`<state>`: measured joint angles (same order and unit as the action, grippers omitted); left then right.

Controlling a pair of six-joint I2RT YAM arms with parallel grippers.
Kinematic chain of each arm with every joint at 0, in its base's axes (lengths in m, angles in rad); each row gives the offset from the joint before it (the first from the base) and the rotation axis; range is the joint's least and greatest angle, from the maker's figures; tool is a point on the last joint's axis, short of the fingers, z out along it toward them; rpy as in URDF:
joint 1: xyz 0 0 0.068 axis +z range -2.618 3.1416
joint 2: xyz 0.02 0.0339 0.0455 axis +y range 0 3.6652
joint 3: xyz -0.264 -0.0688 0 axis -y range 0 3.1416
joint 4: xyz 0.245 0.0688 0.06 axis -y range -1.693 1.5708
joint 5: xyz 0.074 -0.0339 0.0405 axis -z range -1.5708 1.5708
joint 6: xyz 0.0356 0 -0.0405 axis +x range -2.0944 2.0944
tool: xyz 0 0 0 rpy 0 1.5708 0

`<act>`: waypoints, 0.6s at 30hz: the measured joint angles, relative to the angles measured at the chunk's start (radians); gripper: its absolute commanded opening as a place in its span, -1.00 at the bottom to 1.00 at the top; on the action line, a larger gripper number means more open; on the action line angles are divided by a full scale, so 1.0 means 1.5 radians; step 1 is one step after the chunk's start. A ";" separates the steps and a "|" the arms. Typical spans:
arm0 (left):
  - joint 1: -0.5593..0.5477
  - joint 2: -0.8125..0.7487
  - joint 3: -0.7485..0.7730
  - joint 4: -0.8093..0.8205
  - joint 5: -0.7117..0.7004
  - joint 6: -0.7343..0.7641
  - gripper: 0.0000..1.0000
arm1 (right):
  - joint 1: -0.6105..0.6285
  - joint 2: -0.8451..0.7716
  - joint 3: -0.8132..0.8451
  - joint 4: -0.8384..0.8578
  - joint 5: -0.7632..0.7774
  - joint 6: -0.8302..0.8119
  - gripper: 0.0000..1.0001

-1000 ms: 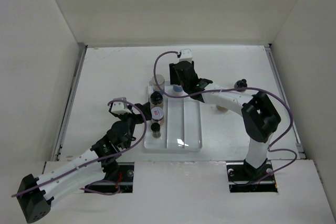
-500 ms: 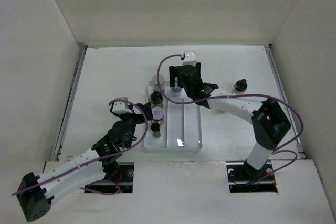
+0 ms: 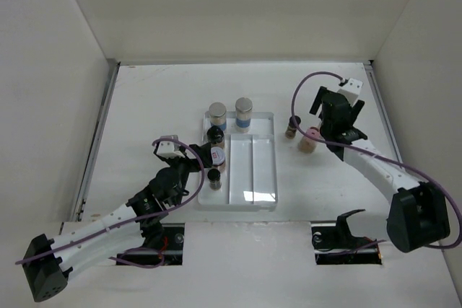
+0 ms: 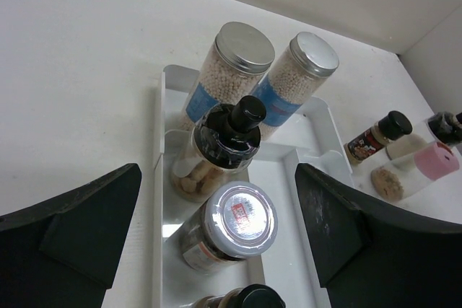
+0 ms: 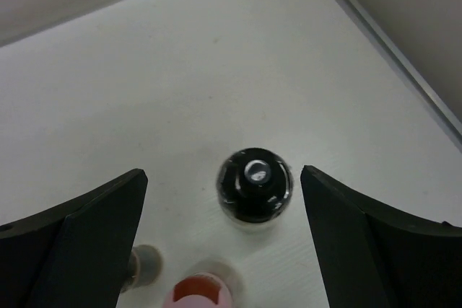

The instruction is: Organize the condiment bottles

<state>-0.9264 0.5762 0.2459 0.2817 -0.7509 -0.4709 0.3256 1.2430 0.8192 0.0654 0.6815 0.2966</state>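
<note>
The condiment bottles are split between the clear tray (image 3: 263,171) and the table to its right. Two grey-capped, blue-labelled jars (image 3: 217,112) (image 3: 244,108) stand at the tray's far end. In its left compartment are a black-capped jar (image 4: 229,142), a silver-lidded jar (image 4: 234,223) and another black cap (image 3: 214,176). My left gripper (image 4: 218,192) hangs open above the silver-lidded jar, touching nothing. My right gripper (image 5: 224,174) is open over a black-capped bottle (image 5: 255,185) on the table, fingers well apart from it. A pink-capped jar (image 3: 310,138) and a small dark-capped bottle (image 3: 292,126) stand nearby.
The tray's middle and right compartments (image 3: 264,160) hold nothing beyond the jar at the far end. White walls enclose the table on three sides, with a metal strip (image 5: 390,41) along the right edge close to my right gripper (image 3: 336,122).
My right gripper opened, left the blue-labelled jar at the tray's far end and swung right to above the black-capped bottle. The left arm has not moved.
</note>
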 measured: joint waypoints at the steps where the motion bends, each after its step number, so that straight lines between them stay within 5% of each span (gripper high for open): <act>1: 0.000 0.000 0.000 0.000 0.000 0.000 0.78 | -0.014 0.007 -0.004 -0.008 0.001 0.002 0.93; 12: -0.003 0.001 0.000 0.000 0.000 0.000 0.79 | -0.082 0.144 0.017 -0.039 -0.072 0.022 0.80; 18: -0.004 0.006 0.000 0.003 0.000 0.000 0.79 | -0.099 0.162 0.019 -0.037 -0.094 0.039 0.10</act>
<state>-0.9318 0.5858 0.2459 0.2863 -0.7513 -0.4706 0.1764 1.4857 0.8471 0.0093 0.5404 0.3553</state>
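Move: The black-capped bottle stands about 2 cm ahead of the right hand, 3 cm to its right and, at its middle, some 11 cm below. The pink-capped bottle is roughly 3 cm back and 3 cm to the left of the hand, the small dark bottle about 1 cm ahead and 9 cm to the left, both some 12 cm below. From the left hand, the black-capped bottle lies about 15 cm ahead, 46 cm to the right and 10 cm lower. The right hand sinks about 9 cm onto the black-capped bottle, drifting some 3 cm to the right as it goes, while the wrist tips the fingers about 15 degrees farther down and the fingers stay wide open for most of the way. As the descent slows to little more than a creep, the fingers close by about a third and their pads come to pinch the bottle from both sides around its black top. ##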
